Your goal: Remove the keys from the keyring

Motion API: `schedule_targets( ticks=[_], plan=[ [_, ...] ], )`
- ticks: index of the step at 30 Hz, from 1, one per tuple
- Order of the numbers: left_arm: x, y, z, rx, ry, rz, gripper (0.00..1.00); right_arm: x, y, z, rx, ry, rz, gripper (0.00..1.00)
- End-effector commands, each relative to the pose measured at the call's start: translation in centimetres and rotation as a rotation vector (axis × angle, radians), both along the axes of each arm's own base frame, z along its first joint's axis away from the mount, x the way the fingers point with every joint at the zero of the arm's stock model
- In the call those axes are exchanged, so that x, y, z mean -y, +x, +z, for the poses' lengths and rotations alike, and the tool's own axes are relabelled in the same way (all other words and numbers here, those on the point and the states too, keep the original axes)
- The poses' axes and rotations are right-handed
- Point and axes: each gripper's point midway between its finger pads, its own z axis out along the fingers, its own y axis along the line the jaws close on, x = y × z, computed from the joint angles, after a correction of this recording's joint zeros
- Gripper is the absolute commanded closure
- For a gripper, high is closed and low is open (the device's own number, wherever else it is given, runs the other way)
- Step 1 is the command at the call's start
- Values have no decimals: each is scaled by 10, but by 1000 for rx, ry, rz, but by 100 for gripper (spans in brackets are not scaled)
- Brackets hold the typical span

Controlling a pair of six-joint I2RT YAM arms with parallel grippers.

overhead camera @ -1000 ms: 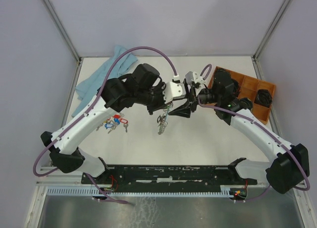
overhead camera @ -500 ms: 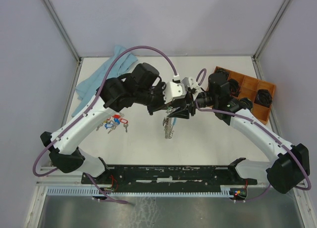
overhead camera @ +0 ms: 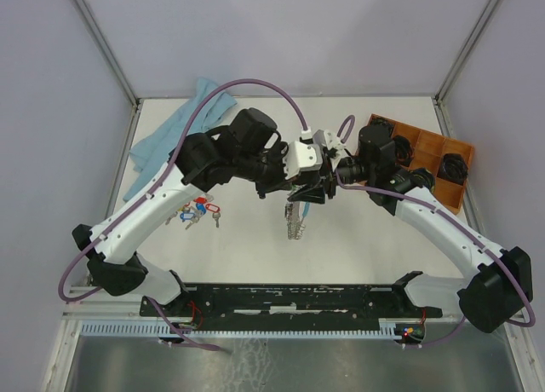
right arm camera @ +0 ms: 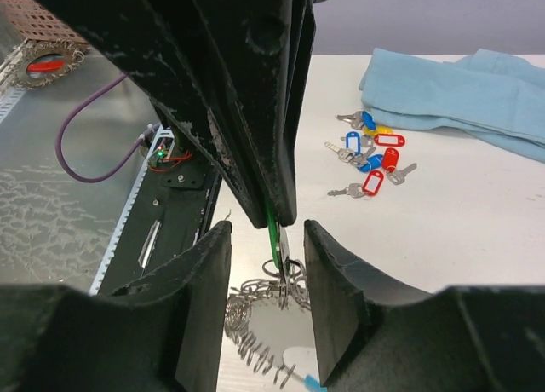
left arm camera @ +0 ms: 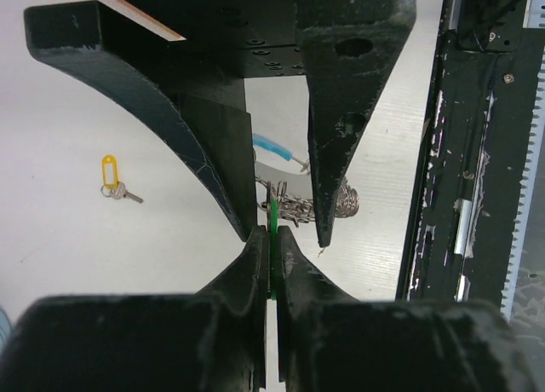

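Observation:
My left gripper (left arm camera: 273, 234) is shut on a green plastic tag (left arm camera: 274, 217). Below the tag hangs the keyring (overhead camera: 294, 220), a floppy loop of coiled silver metal (right arm camera: 264, 311), above the table. A light blue stretch of the ring (left arm camera: 271, 144) shows behind the tag. My right gripper (right arm camera: 266, 234) faces the left one with its jaws apart. They stand one on each side of the green tag (right arm camera: 274, 239) and the left fingers (right arm camera: 255, 111), with a gap on both sides. In the top view the two grippers (overhead camera: 305, 189) meet mid-table.
Loose keys with red, blue and yellow tags (overhead camera: 197, 210) lie on the table to the left, and a blue cloth (overhead camera: 170, 145) lies at the back left. An orange compartment tray (overhead camera: 426, 149) stands at the back right. A yellow-tagged key (left arm camera: 111, 172) lies apart.
The right gripper has barely moved and its jaws have narrowed. The hanging keyring has shifted slightly right and lower.

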Motion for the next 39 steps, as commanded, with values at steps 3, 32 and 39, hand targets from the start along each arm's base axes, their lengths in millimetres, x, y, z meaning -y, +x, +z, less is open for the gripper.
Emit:
schedule_targets(
  ticks=[3, 32, 39],
  plan=[
    [12, 0, 29, 61, -91, -39, 97, -1, -2, 29, 74, 53, 7, 59],
    [-24, -47, 106, 315, -748, -20, 48, 12, -28, 47, 37, 68, 149, 99],
    [-47, -64, 54, 365, -957, -3, 36, 21, -47, 48, 60, 53, 242, 99]
  ],
)
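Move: My left hand already pinches the green tag, which pokes out about 1 cm to the right of and 1 cm below its pads. The tag lies between my right hand's half-open fingers, roughly 1 cm left of that hand's point, with the keyring hanging some 10 cm below it. From the right hand, on the table about 28 cm down, the yellow-tagged key is some 20 cm ahead and 3 cm left, and the tagged keys are 8 cm ahead and 25 cm left. Almost in place, I shut my right fingers on the green tag while my left keeps its pinch, then open my left hand to about two-thirds and let go. It lifts some 4 cm and swings back and left, away from the tag, by roughly 6 cm each way, its fingers turning about 45 degrees up to level. My right hand keeps its grip and eases back some 2 cm, rising slightly. ##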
